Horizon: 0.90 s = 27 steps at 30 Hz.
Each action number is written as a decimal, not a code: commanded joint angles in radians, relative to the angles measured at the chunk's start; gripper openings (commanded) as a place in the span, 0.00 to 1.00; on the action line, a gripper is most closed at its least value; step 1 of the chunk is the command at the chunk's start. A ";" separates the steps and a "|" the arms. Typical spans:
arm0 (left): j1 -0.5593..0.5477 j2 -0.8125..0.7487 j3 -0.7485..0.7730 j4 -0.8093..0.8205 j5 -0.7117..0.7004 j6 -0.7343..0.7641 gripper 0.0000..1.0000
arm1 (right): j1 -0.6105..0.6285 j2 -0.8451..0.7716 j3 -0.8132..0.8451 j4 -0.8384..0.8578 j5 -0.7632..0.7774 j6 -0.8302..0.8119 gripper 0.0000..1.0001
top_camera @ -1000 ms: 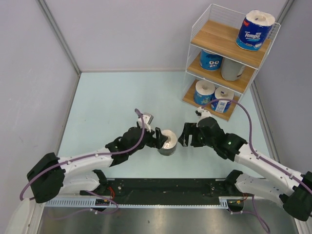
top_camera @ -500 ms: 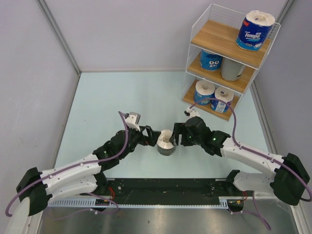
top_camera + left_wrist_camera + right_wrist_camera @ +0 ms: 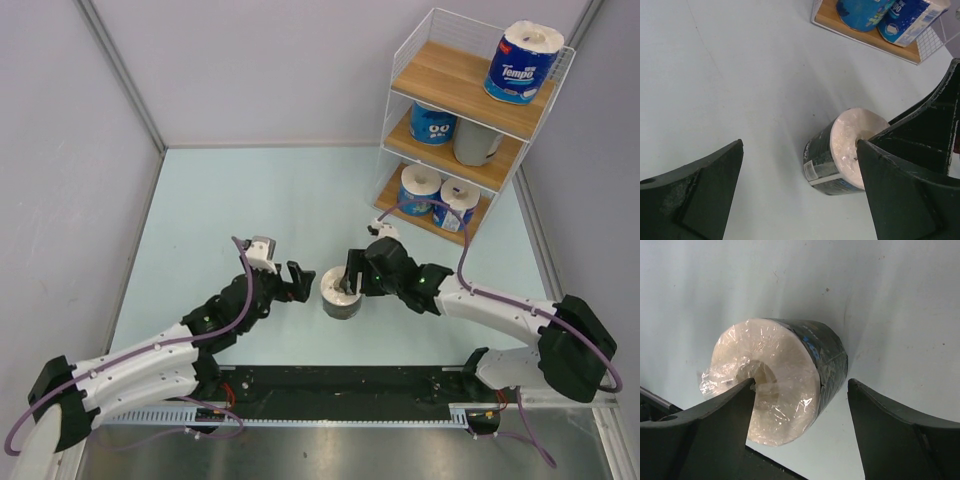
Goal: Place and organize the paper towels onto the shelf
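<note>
A black-wrapped paper towel roll (image 3: 340, 295) (image 3: 832, 155) (image 3: 790, 385) stands on end on the pale table. My right gripper (image 3: 353, 276) (image 3: 801, 382) is open over it, one finger in the hollow core and the other outside the black wrap with a small gap. Just left of the roll and apart from it, my left gripper (image 3: 297, 279) (image 3: 800, 142) is wide open. At the back right is the shelf (image 3: 440, 70) (image 3: 865, 35). It holds a blue roll (image 3: 522, 62) on top, a blue roll (image 3: 433, 122) and a grey roll (image 3: 477, 140) in the middle, and two blue rolls (image 3: 419, 188) at the bottom.
Grey wall panels (image 3: 80, 150) close in the table on the left, back and right. A black base rail (image 3: 340, 385) runs along the near edge between the arm bases. The shelf's thin white wire frame (image 3: 398, 50) rises above the top board.
My left gripper has let go of the black roll, opened wide and drawn back to the left. My right gripper has moved left onto the roll and put one finger into its core.
</note>
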 commanded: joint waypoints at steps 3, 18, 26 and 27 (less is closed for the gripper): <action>-0.005 -0.021 -0.015 -0.033 -0.074 -0.019 1.00 | 0.017 0.066 0.065 0.016 0.035 0.007 0.75; -0.005 0.054 0.004 -0.090 -0.261 -0.050 1.00 | 0.063 0.077 0.103 -0.037 0.084 -0.044 0.46; -0.005 0.219 0.173 -0.222 -0.445 -0.055 1.00 | 0.052 0.006 0.158 -0.108 0.116 -0.088 0.43; -0.005 0.232 0.185 -0.236 -0.456 -0.056 1.00 | 0.048 -0.006 0.166 -0.111 0.121 -0.096 0.43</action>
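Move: The dark paper towel roll stands just under the right hand, its middle about 3 cm back, 2 cm left and 6 cm below; one open finger is over the core, the other beyond the far outer side. On the bottom shelf, the left blue roll lies some 25 cm ahead and 16 cm right, the right blue roll about 21 cm ahead and 24 cm right. From the left hand the dark roll is level ahead, 10 cm right, 11 cm below. Right hand dips 2 cm, closing to pinch the dark roll's wall core-to-outside; left hand moves 5 cm left. ##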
